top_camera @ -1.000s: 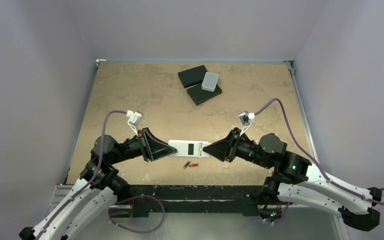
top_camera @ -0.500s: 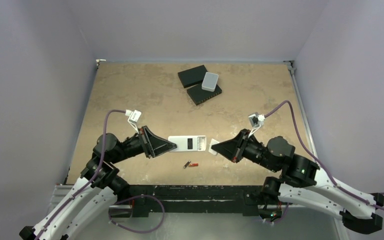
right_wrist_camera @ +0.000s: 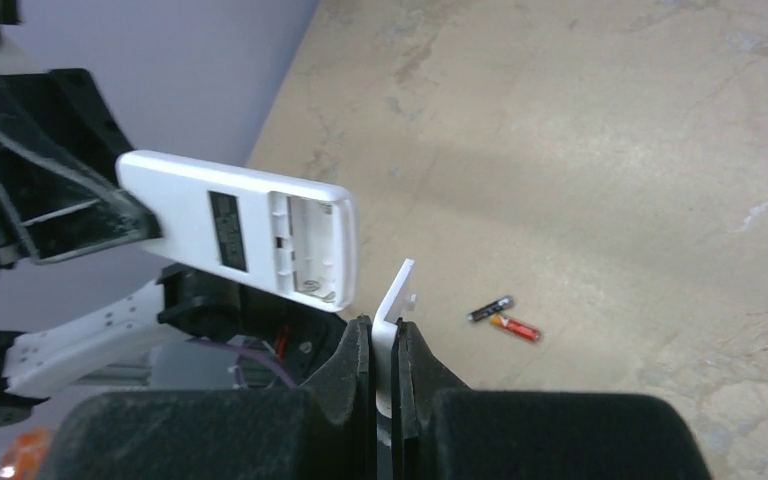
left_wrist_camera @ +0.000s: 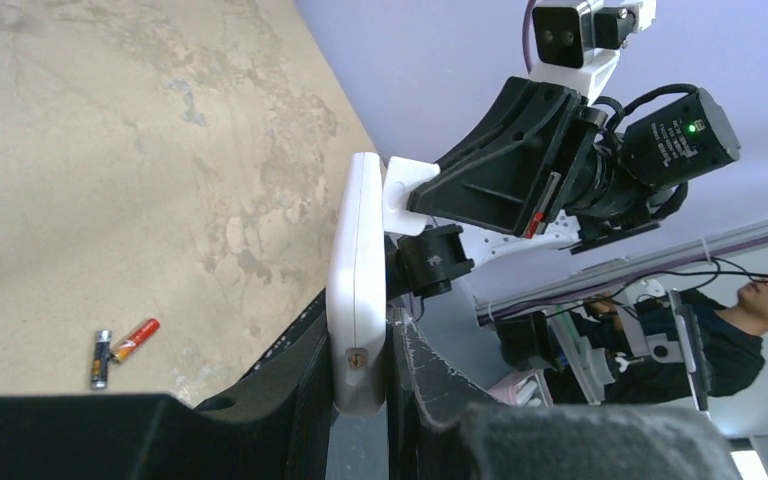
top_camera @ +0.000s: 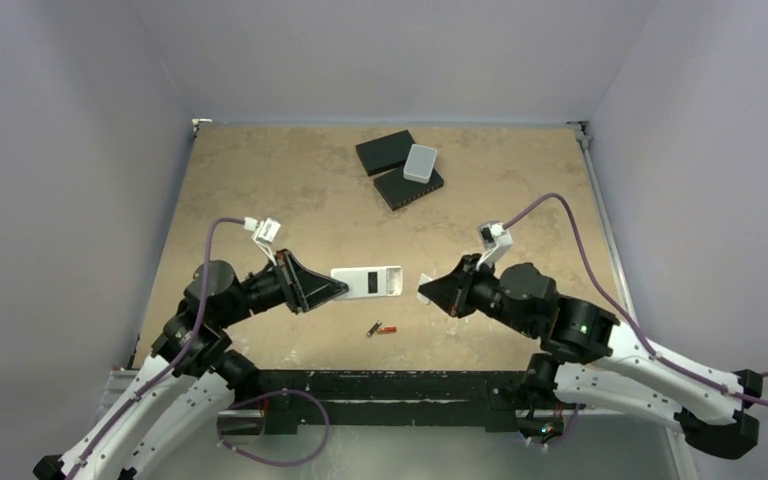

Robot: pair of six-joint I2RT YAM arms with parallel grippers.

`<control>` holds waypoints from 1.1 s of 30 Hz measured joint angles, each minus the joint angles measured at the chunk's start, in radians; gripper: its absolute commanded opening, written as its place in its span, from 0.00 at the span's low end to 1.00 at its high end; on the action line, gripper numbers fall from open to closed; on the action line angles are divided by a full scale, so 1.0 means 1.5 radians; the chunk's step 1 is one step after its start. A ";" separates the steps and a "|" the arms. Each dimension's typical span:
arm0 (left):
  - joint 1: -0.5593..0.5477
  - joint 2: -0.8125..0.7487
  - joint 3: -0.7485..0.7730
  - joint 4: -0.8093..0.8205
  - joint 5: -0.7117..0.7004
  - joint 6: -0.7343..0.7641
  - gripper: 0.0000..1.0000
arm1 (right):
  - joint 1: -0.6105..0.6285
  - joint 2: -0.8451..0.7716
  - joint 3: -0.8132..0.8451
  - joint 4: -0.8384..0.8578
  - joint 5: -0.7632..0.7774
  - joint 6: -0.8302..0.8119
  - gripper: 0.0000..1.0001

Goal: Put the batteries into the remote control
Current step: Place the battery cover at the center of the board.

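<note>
My left gripper (top_camera: 332, 289) is shut on one end of the white remote control (top_camera: 367, 282) and holds it off the table, back side up. Its battery bay (right_wrist_camera: 305, 245) at the free end stands open and empty. In the left wrist view the remote (left_wrist_camera: 356, 290) is edge-on between the fingers. My right gripper (top_camera: 430, 291) is shut on the small white battery cover (right_wrist_camera: 391, 318), a little apart from the remote's end. The two batteries, one dark (top_camera: 372, 328) and one red-orange (top_camera: 387, 329), lie side by side on the table below the remote; they also show in both wrist views (left_wrist_camera: 100, 357) (right_wrist_camera: 515, 326).
Two black flat boxes (top_camera: 384, 151) (top_camera: 409, 187) with a pale grey rounded box (top_camera: 420, 162) on top lie at the back of the tan table (top_camera: 260, 180). Purple walls close the left, right and far sides.
The right gripper has pulled the battery cover off the remote and drawn back to the right. The left gripper has shifted the remote slightly left and up. The batteries have not moved.
</note>
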 measured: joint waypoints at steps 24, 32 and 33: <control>0.000 -0.015 0.048 -0.170 -0.055 0.097 0.00 | -0.282 0.309 -0.040 0.184 -0.276 -0.083 0.00; 0.000 -0.017 0.047 -0.171 -0.049 0.097 0.00 | -0.371 0.419 -0.055 0.275 -0.402 -0.096 0.00; 0.000 -0.017 0.047 -0.171 -0.049 0.097 0.00 | -0.378 0.432 -0.057 0.284 -0.413 -0.097 0.00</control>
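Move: The right gripper already holds the battery cover. Its goal, the center of the board, lies some 22 cm ahead, 8 cm left and 25 cm below. The nearer black box is about 36 cm ahead and 1 cm left, down on the board. The batteries lie 9 cm left and 3 cm back, also down there. The held remote control is level, 12 cm left and 1 cm ahead. From the left gripper, the center is roughly 22 cm ahead, 8 cm right and 25 cm below. Carry the pinched battery cover down about 14 cm and forward about 12 cm with the right gripper, away from the remote control and towards the middle of the board, tipping the fingers further downward on the way. Keep the left fingers shut on the remote; ease it slightly down and left, rolling a little so that the hand's left side rises, then hold there. ##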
